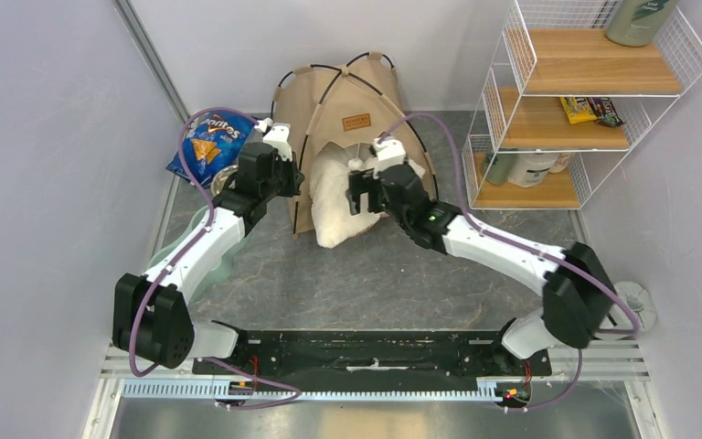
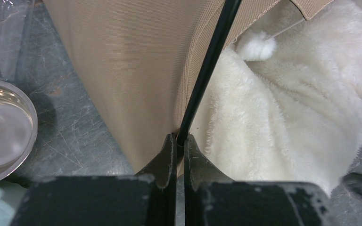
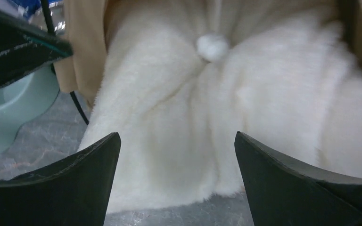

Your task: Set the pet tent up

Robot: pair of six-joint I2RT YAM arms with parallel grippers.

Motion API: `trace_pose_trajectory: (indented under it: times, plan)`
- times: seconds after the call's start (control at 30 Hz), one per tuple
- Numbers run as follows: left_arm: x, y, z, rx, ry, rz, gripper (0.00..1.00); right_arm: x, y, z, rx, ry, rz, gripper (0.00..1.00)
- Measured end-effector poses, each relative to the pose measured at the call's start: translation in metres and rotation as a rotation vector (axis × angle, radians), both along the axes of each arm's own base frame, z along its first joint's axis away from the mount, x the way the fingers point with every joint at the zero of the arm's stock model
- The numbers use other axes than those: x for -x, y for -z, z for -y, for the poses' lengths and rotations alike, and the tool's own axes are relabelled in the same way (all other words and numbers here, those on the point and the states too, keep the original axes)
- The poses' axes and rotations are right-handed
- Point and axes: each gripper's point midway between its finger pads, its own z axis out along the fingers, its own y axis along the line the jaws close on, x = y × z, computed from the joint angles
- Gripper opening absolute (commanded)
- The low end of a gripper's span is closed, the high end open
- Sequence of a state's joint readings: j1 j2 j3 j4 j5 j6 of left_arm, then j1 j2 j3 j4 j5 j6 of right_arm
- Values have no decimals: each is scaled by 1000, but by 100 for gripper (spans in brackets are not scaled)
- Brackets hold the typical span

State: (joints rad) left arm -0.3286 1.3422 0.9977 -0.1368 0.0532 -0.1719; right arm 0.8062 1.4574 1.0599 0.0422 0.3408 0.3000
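The tan pet tent (image 1: 343, 96) stands domed at the back of the table, with black poles and a brown label over its arched doorway. A fluffy white pillow (image 1: 340, 203) hangs half out of that doorway. My left gripper (image 2: 180, 139) is shut on a black pole (image 2: 206, 68) at the tent's front left corner, beside the tan fabric (image 2: 136, 61). My right gripper (image 3: 177, 137) is open just in front of the pillow (image 3: 207, 108), nothing between its fingers. In the top view it hovers over the pillow at the doorway (image 1: 360, 187).
A blue chip bag (image 1: 208, 142) lies left of the tent. A metal bowl (image 2: 2, 132) and a pale green dish (image 3: 21, 110) sit by the left arm. A white wire shelf (image 1: 585, 101) with bottles and snacks stands at the back right. Grey walls close in both sides.
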Motion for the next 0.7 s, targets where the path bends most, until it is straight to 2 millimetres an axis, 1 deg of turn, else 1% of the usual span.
trace_pose_trajectory:
  times: [0.1, 0.17, 0.3, 0.33, 0.4, 0.47, 0.53, 0.57, 0.7]
  plan:
    - [0, 0, 0, 0, -1, 0, 2, -7, 17, -28, 63, -93, -27, 97]
    - [0, 0, 0, -1, -2, 1, 2, -13, 35, -47, 115, -146, -51, 97]
    - [0, 0, -1, -2, -4, 1, 2, -28, 72, -69, 215, -196, -101, 97]
    - [0, 0, -1, -3, -5, 0, 2, -33, 82, -73, 234, -203, -109, 90]
    - [0, 0, -1, -3, -5, -1, 2, -37, 102, -78, 268, -211, -125, 68]
    - [0, 0, -1, -3, -5, -1, 2, -38, 120, -78, 296, -218, -142, 33]
    - [0, 1, -1, -3, -4, -2, 2, -40, 129, -80, 297, -220, -140, 9]
    - [0, 1, -1, -3, -4, -2, 2, -41, 131, -82, 284, -215, -137, 0]
    - [0, 1, -1, -3, -4, -2, 2, -44, 131, -86, 233, -197, -114, 0]
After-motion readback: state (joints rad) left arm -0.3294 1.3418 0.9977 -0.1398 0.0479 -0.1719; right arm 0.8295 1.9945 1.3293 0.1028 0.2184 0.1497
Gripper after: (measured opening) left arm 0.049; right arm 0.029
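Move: The front-left part of the cushion, bulging from the tent mouth, lies about 4 cm ahead of the open right gripper, 9 cm to its left and 14 cm below. The tent's pom-pom hangs roughly 10 cm ahead, 3 cm left and 6 cm lower. The pole gripped by the left hand is about 4 cm ahead, 17 cm left and 2 cm below. From the left gripper, that cushion part lies 9 cm right, 1 cm back and 12 cm down. Drive the open right gripper down about 13 cm while sweeping it 9 cm left and slightly forward onto the cushion's front-left part, tipping the fingers a little lower, dropping the hand's left side some 15 degrees and turning it slightly counter-clockwise. As the descent ends, shut the fingers and pinch the plush. Keep the left gripper still, closed on the tent pole. ##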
